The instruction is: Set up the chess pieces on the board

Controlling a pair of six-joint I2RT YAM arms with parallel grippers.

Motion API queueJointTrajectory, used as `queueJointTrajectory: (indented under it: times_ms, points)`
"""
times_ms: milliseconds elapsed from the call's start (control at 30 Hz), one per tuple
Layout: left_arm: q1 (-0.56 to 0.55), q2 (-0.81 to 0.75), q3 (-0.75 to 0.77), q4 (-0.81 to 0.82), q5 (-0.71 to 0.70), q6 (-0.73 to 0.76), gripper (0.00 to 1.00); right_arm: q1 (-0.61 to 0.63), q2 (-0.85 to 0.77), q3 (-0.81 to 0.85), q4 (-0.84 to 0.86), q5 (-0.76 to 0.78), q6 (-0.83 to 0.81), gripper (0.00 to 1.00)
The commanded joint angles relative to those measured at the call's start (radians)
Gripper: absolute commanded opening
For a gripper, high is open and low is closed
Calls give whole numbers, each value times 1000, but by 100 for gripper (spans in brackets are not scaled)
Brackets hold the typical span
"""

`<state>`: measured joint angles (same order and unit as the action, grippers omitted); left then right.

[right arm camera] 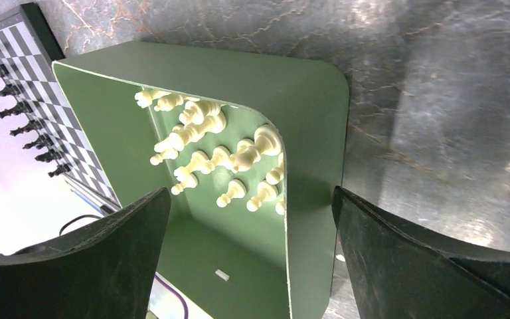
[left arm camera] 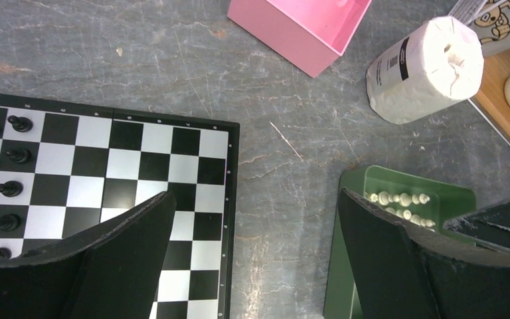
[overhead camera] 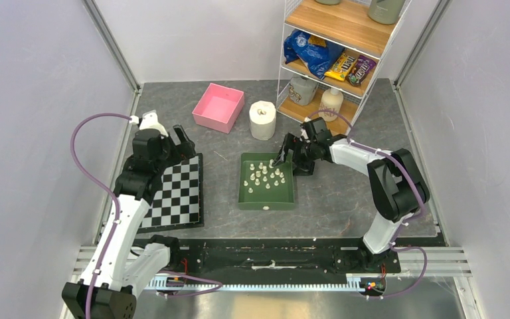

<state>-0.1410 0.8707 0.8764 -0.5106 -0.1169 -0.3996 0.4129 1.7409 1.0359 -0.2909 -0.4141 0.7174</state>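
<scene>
Several cream-white chess pieces (overhead camera: 265,175) stand bunched in the far half of a green tray (overhead camera: 266,200) at mid-table. The checkered board (overhead camera: 176,193) lies left of it, with black pieces (left arm camera: 13,156) lined along its left side. My left gripper (overhead camera: 184,142) hovers open over the board's far right corner; in its wrist view it (left arm camera: 255,196) spans bare table between the board (left arm camera: 126,166) and the tray (left arm camera: 345,266). My right gripper (overhead camera: 282,157) is open and empty above the tray's far right corner. In its wrist view it (right arm camera: 251,193) straddles the tray wall (right arm camera: 305,100), near the white pieces (right arm camera: 206,143).
A pink box (overhead camera: 218,107) and a white paper roll (overhead camera: 262,119) sit behind the tray. A wire shelf rack (overhead camera: 335,60) with snack bags and bottles stands at the back right. White walls close in both sides.
</scene>
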Motion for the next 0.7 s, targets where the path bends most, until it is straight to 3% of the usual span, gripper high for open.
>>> queueJointTrajectory:
  times_ms: [0,367,667]
  points:
    - [1,4,9,-9,57,27,100,27,26,53,60,-37,40,99]
    - [-29,62,12,2,234,66,100,83,61,80,128,-28,111,99]
    - [-229,133,54,40,176,97,98,81,-17,128,-14,145,24,99]
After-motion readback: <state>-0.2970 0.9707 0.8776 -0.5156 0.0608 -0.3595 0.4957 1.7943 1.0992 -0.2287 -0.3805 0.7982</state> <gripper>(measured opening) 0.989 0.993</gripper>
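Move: The white pieces, standing in the green tray, lie about 21 cm to my left hand's right, level with it and some 19 cm below; the tray's middle is 23 cm right and 2 back. The chessboard's middle is 16 cm left and 5 back. From my right hand, at the tray's far right corner, the tray's middle lies 8 cm left and 5 back; the paper roll stands 17 cm ahead and 9 left. I keep pushing the tray to the left with my right hand's open fingers, the outer one against its right wall, for about 4 cm, then ease to a stop and start back slightly, forward and up. Meanwhile I swing my open left hand rightwards some 8 cm, gathering speed and sinking about 3 cm, off the board's edge towards the white pieces, its wrist turning roughly 20 degrees clockwise and tipping a little down. ##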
